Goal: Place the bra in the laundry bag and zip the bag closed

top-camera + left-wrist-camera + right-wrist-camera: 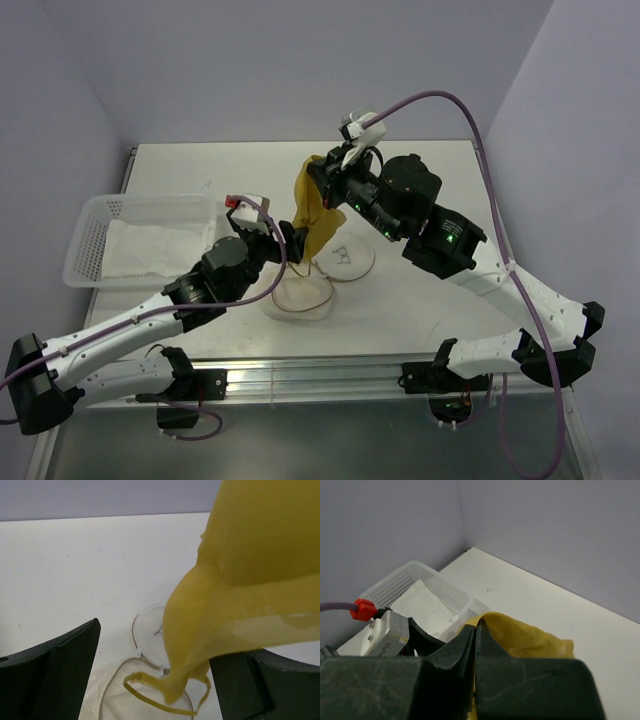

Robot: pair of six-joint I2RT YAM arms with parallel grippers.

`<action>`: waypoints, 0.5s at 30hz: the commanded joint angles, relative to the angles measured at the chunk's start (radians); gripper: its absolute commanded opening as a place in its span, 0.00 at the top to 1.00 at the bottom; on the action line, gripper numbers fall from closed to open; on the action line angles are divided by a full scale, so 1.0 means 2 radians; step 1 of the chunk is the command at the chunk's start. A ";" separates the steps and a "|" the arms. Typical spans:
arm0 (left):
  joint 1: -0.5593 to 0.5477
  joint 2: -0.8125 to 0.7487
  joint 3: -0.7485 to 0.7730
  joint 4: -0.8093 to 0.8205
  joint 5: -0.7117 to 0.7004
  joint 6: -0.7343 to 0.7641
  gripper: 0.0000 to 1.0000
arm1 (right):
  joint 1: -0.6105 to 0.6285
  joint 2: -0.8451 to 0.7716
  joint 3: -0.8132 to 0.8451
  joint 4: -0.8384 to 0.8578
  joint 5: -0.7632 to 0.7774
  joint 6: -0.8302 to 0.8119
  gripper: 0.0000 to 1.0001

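My right gripper [318,172] is shut on the top of the mustard-yellow bra [318,215] and holds it hanging above the table. In the right wrist view the jaws [476,626] pinch its fabric [530,640]. The white mesh laundry bag [298,296] lies open below, its round lid [345,260] flipped to the right. My left gripper [297,240] is open at the hanging bra, well above the bag. In the left wrist view [167,642] the bra [250,570] hangs between the spread fingers [60,665], its strap dangling over the bag's opening [125,700] and lid [150,630].
A white perforated basket [95,225] with a thin white cloth [150,250] stands at the left; it also shows in the right wrist view [442,587]. Lilac walls close the back and sides. The left arm's wrist camera with a red plug [362,609] sits close below my right gripper.
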 commanded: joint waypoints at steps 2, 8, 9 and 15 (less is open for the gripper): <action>-0.005 -0.028 -0.022 0.064 0.033 0.019 0.09 | 0.005 -0.017 0.001 0.016 0.012 0.007 1.00; -0.005 -0.028 -0.023 0.072 0.065 0.023 0.21 | 0.005 -0.012 0.002 0.020 0.014 0.011 1.00; -0.005 -0.025 -0.022 0.072 0.065 0.025 0.25 | 0.005 -0.013 0.002 0.021 0.014 0.012 1.00; -0.005 -0.028 -0.019 0.068 0.055 0.019 0.82 | 0.004 -0.031 -0.013 0.027 0.025 0.011 1.00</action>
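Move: The bra hangs from the shut right fingers, its middle roughly 10 cm below that hand. From the left hand the bra's middle is about 5 cm to the right, 1 cm ahead and 8 cm up, with its lower end already between the open fingers. The open laundry bag lies some 27 cm below the left hand, about 3 cm ahead; its printed round panel is about 12 cm ahead and 9 cm right. The left fingers close on the bra's hanging edge, easing back about 1.5 cm while the right keeps its grip. ##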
